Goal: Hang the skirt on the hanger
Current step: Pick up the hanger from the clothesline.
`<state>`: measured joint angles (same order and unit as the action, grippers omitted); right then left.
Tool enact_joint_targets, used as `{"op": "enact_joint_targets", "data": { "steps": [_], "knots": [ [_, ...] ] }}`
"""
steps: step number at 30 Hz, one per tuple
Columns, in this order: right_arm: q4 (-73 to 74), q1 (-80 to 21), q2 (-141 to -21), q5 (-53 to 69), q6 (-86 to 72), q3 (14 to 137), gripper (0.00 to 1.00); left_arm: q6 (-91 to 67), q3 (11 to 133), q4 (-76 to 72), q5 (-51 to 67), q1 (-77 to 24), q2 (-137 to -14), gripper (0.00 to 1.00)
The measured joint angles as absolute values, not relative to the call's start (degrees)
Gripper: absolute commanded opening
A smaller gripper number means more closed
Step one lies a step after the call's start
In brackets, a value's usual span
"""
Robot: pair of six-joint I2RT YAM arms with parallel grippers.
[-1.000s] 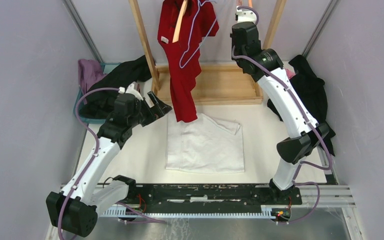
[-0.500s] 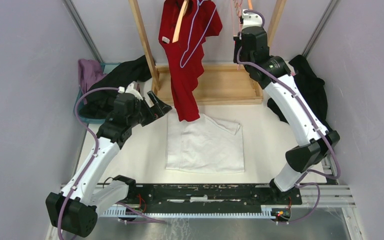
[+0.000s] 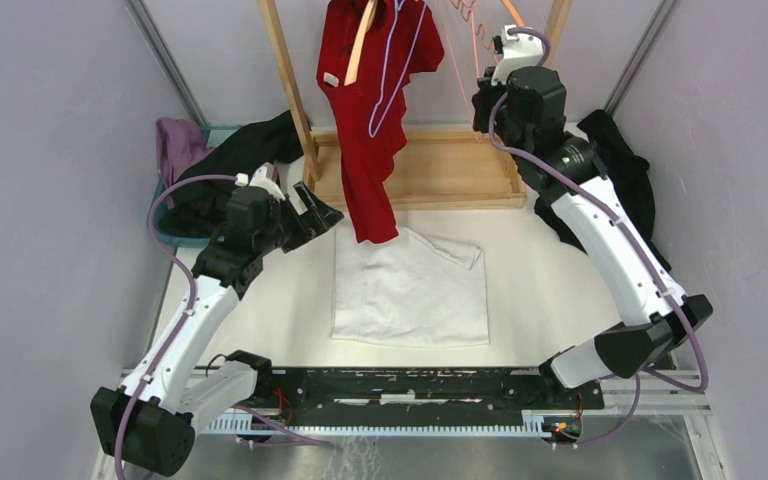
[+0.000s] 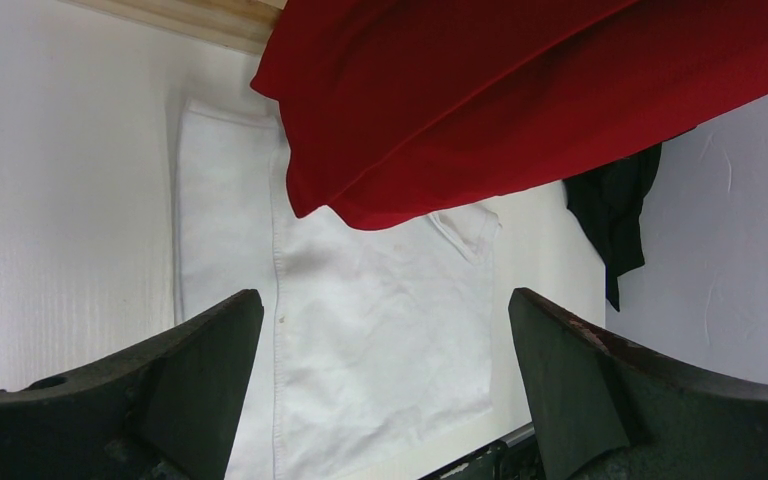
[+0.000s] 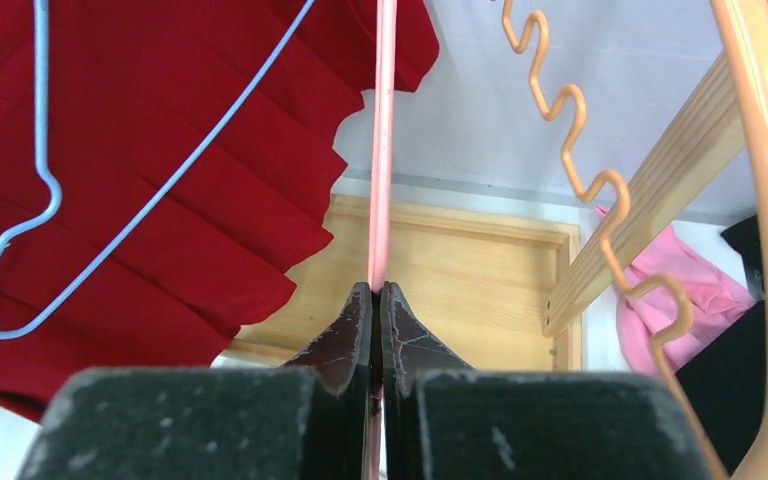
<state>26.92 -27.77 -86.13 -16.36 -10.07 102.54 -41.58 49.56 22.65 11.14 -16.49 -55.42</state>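
The white skirt (image 3: 410, 290) lies flat on the table in the middle; in the left wrist view the skirt (image 4: 380, 350) shows between the fingers. My left gripper (image 3: 318, 214) (image 4: 382, 300) hovers open at the skirt's far left corner, holding nothing. Up at the wooden rack, my right gripper (image 3: 482, 100) (image 5: 376, 288) is shut on the thin straight bar of a pink hanger (image 5: 384, 150) (image 3: 457, 60). A red pleated garment (image 3: 370, 120) hangs beside it behind a light blue wire hanger (image 5: 50, 190), its hem just above the skirt.
The rack's wooden base tray (image 3: 430, 170) and posts (image 3: 285, 80) stand at the back. An orange hanger (image 5: 765, 200) with a wavy wire hangs right of my right gripper. A teal bin (image 3: 160, 225) of dark clothes sits at left, black clothes (image 3: 625, 180) and a pink garment (image 5: 660, 310) at right.
My right arm has swung to the right with its elbow dropping outward, with the pink hanger still beside the red garment. The left arm and the skirt have not moved.
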Motion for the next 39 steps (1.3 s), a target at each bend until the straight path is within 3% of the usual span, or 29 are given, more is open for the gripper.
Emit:
{"op": "enact_joint_targets", "data": {
  "steps": [9,22,39],
  "knots": [
    [17.8,-29.2,-75.8,-15.2,-8.5,92.5,0.01,-41.6,49.6,22.6,11.2,-16.5,-55.4,0.99],
    [22.5,-30.4,-76.9,-15.5,-7.0,96.5,0.01,-41.6,49.5,22.3,11.7,-16.5,-55.3,0.99],
    [47.3,-31.1,-42.0,-14.0,-18.1,73.2,0.01,-41.6,49.3,22.4,12.5,-16.5,-55.3,0.99]
  ]
}}
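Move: The right hand already grips the pink hanger at the clothesline. From that hand, the white skirt on the table lies about 21 cm back, 11 cm left and some 42 cm down. The blue hanger hangs about 12 cm to the hand's left and 5 cm farther out, and the red garment 16 cm left and 2 cm farther out. The orange hanger is roughly 6 cm right and 5 cm farther out. From the left hand, the skirt lies some 15 cm right, 8 cm back and 22 cm below. Keeping the pink hanger pinched in shut fingers, the right hand first eases up and back about 5 cm with the fingertips tipping up some 10 degrees, lifting the hanger off the line. After a brief hover it pulls back quickly, drawing well away from the rack, about 20 cm back overall, also going right and down, while the fingers tip downward past their starting tilt. ##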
